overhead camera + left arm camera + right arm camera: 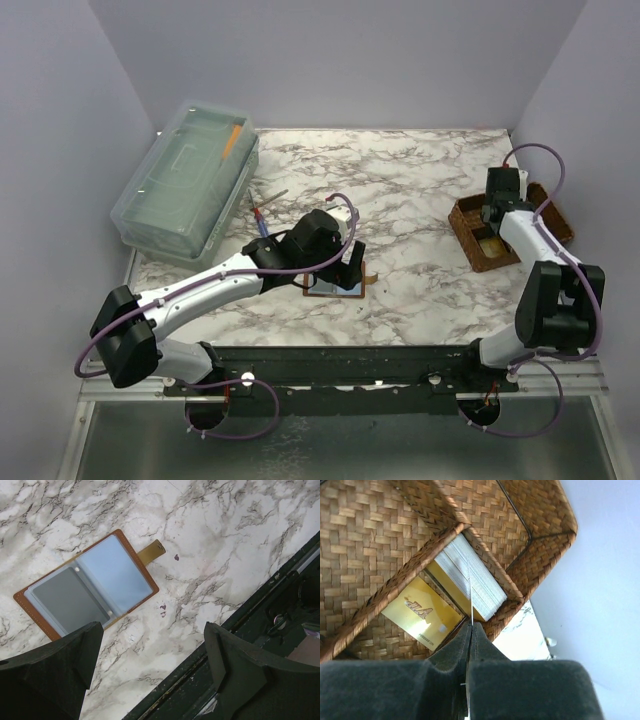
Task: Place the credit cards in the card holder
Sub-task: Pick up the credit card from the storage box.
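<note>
The card holder (90,587) lies open flat on the marble table, tan rim and snap tab around a grey-blue inside. My left gripper (152,640) hangs well above it, jaws wide apart with nothing between them; from above, the gripper (345,270) covers most of the card holder (318,289). At the right, my right gripper (470,627) reaches into the woven basket (460,225) and is shut on one credit card (470,597), seen edge-on as a thin white line. That card rises from an upright stack of credit cards (480,582). A gold card (422,612) lies flat beside the stack.
A clear plastic lidded box (185,180) stands at the back left. A screwdriver (262,222) lies near the left arm. The basket's divider wall (385,592) runs beside the stack. The black base rail (250,645) borders the table's near edge.
</note>
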You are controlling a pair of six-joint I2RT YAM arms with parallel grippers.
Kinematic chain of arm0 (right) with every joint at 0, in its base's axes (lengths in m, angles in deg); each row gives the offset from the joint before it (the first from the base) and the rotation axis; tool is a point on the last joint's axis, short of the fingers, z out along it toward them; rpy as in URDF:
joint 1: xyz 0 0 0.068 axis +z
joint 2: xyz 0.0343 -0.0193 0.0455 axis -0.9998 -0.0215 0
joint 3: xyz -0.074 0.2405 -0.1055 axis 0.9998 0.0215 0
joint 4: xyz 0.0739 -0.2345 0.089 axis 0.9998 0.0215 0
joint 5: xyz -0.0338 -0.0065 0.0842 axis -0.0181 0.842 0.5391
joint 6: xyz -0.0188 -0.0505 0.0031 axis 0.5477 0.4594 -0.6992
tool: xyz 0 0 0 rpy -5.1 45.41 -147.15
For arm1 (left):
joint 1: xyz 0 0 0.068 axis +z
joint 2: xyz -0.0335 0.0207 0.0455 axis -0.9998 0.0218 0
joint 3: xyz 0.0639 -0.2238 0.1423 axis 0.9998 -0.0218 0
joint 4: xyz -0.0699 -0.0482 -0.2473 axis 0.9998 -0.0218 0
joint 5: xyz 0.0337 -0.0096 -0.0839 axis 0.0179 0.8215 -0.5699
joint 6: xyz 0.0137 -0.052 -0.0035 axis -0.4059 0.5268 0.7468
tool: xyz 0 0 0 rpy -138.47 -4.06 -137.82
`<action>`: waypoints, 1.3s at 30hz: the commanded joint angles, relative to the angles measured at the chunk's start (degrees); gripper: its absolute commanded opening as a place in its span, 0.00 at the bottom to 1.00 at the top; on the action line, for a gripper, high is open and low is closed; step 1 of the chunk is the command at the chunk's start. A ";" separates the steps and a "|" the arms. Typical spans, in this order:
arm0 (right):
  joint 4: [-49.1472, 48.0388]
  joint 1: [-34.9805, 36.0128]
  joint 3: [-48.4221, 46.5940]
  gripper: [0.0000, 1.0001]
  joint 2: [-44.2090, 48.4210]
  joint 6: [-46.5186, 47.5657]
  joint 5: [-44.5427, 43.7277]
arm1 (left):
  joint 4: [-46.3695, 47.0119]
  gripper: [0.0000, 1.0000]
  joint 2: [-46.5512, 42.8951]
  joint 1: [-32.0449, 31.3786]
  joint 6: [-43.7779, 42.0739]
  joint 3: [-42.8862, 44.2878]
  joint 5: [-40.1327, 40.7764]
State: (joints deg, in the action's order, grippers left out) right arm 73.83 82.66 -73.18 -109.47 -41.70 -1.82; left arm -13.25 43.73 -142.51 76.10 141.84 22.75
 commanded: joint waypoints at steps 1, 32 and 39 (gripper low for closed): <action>11.70 -0.43 -4.20 0.00 -3.96 -15.94 -5.96 | 0.35 0.90 0.81 -0.06 -0.13 -0.58 -1.08; 17.39 -0.48 -9.96 0.00 14.48 -22.25 23.25 | 2.69 0.90 3.53 7.52 1.54 -1.38 -9.30; 11.58 -0.47 -7.68 0.00 17.66 -20.28 54.98 | 7.12 0.89 3.83 14.86 3.91 -2.73 -19.75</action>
State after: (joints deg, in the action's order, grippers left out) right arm 89.72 82.64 -82.18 -94.30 -62.44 30.50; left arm -10.45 47.23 -131.34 78.07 140.51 11.87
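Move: The right hand, low over the near part of the storage box, already holds a credit card; the card holder it goes to lies about 46 cm to its left, 6 cm back and 10 cm below. The remaining card stack is some 4 cm ahead, 3 cm right and 7 cm below. From the left hand, the card holder lies roughly 10 cm ahead, 1 cm right and 16 cm below. Right hand raises its card about 8 cm, then swings 11 leftward towards the card holder; left hand advances. ##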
